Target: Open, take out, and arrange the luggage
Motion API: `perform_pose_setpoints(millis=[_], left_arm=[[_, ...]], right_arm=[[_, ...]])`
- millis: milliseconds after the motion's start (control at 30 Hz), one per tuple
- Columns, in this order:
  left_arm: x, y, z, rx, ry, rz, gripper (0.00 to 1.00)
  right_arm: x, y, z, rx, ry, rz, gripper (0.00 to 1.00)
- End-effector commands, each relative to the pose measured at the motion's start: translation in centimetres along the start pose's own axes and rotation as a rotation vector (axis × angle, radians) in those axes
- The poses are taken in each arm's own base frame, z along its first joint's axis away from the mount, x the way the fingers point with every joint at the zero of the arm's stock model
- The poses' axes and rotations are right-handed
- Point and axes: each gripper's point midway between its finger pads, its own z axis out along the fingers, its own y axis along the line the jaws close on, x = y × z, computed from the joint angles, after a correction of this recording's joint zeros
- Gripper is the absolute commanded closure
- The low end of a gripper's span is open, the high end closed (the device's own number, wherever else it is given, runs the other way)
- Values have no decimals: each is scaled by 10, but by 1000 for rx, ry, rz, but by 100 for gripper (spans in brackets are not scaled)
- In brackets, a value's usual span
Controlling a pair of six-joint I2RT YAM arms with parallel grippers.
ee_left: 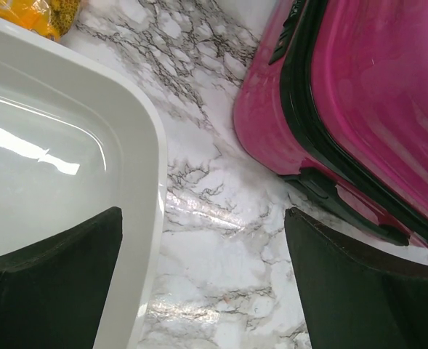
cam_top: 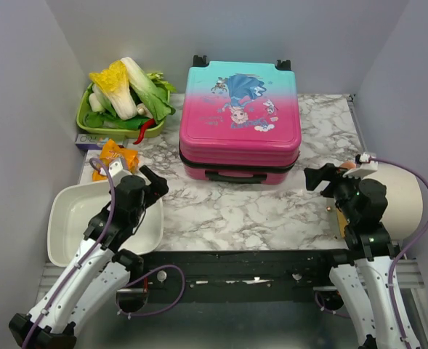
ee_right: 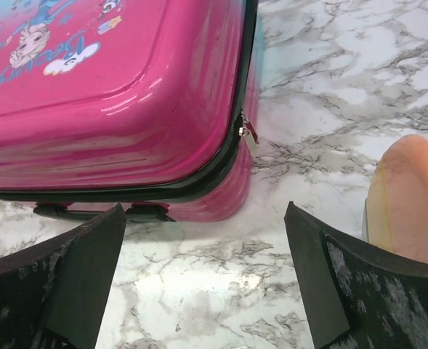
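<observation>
The luggage [cam_top: 239,120] lies flat and closed in the middle of the marble table, pink-to-teal with a cartoon princess print, its black handle facing the arms. My left gripper [cam_top: 137,176] hovers open at its front-left corner, over the rim of the white basin. In the left wrist view the luggage [ee_left: 359,94] fills the upper right, and the open left gripper [ee_left: 203,283] has the basin's rim and marble between its fingers. My right gripper [cam_top: 336,173] stands open off the front-right corner. The right wrist view shows the luggage [ee_right: 112,109], its zipper pull [ee_right: 248,137] and my empty right gripper [ee_right: 206,276].
A white basin [cam_top: 68,211] sits front left, and its rim [ee_left: 152,182] passes under my left fingers. A cream cylindrical container [cam_top: 406,200] lies at the right edge, close to my right arm. A green tray of vegetables [cam_top: 83,116] and an orange packet [cam_top: 115,156] stand back left.
</observation>
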Motion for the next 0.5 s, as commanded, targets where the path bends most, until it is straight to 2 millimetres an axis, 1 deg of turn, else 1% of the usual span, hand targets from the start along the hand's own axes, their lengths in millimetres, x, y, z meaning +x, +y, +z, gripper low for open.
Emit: perform_pose_setpoints(millis=[0,33,100,133,167,200,233,300,333,367,400,433,467], left_arm=[[-7,6,0,-43,-28,-12,1],[-4,5,2,-47,-14,1,1],[-6,-8,3,1,0,40,1],[-3,-14,6,18,20,97,1],[-3,-39,5,122,29,128,1],[3,-62,0,208,46,177,1],[10,-75,3,251,60,268,1],[11,-124,-12,411,28,362,1],[38,-150,-26,513,71,470,1],[41,-174,-37,622,21,592,1],[48,-194,-52,722,5,683,1],[77,-211,-71,842,26,800,1],[82,-223,-78,930,-53,964,1]], right_arm=[[-5,7,-2,-40,-29,9,0],[-4,7,-3,-37,-29,12,0],[-5,9,-3,-46,-27,12,0],[-4,10,-3,-53,-24,9,0],[-3,13,-3,-74,-15,9,0],[-2,15,-2,-84,-10,4,0],[-3,16,-3,-92,-9,0,0],[-4,17,-3,-90,-10,-1,0],[-6,17,-4,-92,-11,-3,0],[-7,20,-6,-107,-17,-4,0],[-7,23,-7,-118,-16,6,0],[-7,24,-8,-128,-16,1,0],[-7,26,-9,-139,-19,4,0]])
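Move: The suitcase's black front handle is some 19 cm to the left hand's right, about 5 cm ahead and 8 cm lower. The white tray's middle is about 15 cm to this hand's left, 8 cm back and 14 cm below; the orange bag lies some 14 cm left, 10 cm ahead and 15 cm down. From the right hand the handle is roughly 20 cm left, 6 cm ahead and 14 cm lower. To the right and gathering speed after a brief near-standstill, the left hand swings about 15 cm from over the white tray's edge towards the handle in front of the suitcase, rising some 4 cm late on. The wrist turns clockwise by nearly 40 degrees, with its left side tilting up, so that the wide-open, empty fingers now point obliquely to the right. ##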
